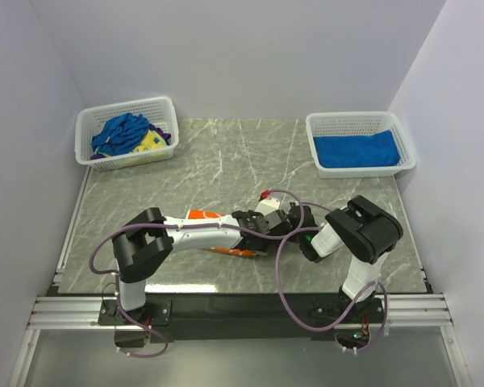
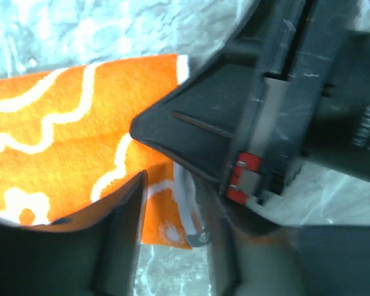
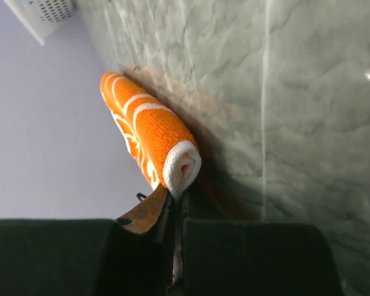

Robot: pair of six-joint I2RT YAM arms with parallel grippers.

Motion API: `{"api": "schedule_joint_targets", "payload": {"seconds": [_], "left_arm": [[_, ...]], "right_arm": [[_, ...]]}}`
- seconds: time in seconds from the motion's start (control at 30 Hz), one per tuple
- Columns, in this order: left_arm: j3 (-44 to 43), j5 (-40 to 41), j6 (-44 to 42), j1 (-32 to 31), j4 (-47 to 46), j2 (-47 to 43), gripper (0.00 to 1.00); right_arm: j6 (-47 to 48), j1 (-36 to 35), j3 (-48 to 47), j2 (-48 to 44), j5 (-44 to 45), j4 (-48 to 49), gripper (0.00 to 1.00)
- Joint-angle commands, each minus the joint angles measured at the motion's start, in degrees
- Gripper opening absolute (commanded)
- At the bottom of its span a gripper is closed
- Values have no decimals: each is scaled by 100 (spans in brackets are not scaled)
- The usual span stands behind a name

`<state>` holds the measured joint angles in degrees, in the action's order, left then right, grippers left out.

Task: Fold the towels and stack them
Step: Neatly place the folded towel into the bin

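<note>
The orange towel (image 1: 203, 214) with white flower outlines lies on the table near the front, mostly under my left arm. In the left wrist view the orange towel (image 2: 61, 142) lies flat, and its corner sits between the spread fingers of my left gripper (image 2: 176, 240); I cannot tell whether they touch it. My right gripper (image 3: 179, 203) is shut on a folded white-edged end of the orange towel (image 3: 151, 132), down on the marble. Both grippers meet at the towel's right end: left gripper (image 1: 254, 226), right gripper (image 1: 281, 219).
A white mesh basket (image 1: 89, 121) at the back left holds a crumpled blue towel (image 1: 125, 129) and a yellow one (image 1: 149, 143). A second white basket (image 1: 355, 117) at the back right holds a folded blue towel (image 1: 356, 151). The right gripper's body (image 2: 283, 92) fills the left wrist view's upper right.
</note>
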<state>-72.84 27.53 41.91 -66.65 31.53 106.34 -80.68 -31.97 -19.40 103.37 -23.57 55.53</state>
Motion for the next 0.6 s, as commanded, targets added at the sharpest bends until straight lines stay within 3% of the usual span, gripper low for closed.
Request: {"api": "schedule_joint_targets", "payload": {"seconds": [0.0,0.1,0.2,0.37,0.4,0.57], "left_arm": [[-231,-151,98,-6,-287,-201,57],[-231,-151,98,3,-261,-350,76],[-196,-178,80,91,-165,-597,85],[252,-415,10,442,-94,-1377,91],[470,-485,-7,634,-86,-1519,93],[1096,-880,-401,1452,107,-2529,95]], "right_arm": [[526,102,-283,-378,2,-716,0],[1104,366,-538,-519,-191,-1365,0],[1861,647,-872,-546,-471,-2086,0],[3388,1157,-1715,-354,-789,-3370,0],[3645,1297,-1890,-335,-772,-3982,0],[5418,1597,-3454,-300,-79,-6059,0]]}}
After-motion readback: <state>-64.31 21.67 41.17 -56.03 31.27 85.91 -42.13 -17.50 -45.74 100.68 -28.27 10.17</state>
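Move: The right gripper already pinches the middle of the folded orange towel's right end; the bin it is bound for lies about 26 cm ahead and 30 cm to its right. The towel's middle is some 8 cm to this hand's left and 1 cm ahead. From the left gripper, partly open at the towel's near right corner, the towel's middle is roughly 11 cm left, 5 cm ahead and slightly below. Keep the right gripper shut on the towel's end and haul it forward about 10 cm and some 6 cm right, towards the bin, staying low and tipping the fingers more steeply down. Meanwhile spread the left fingers fully, then after a brief hold lift that hand some 8 cm and carry it left, drifting a little forward, clear of the towel's corner. ##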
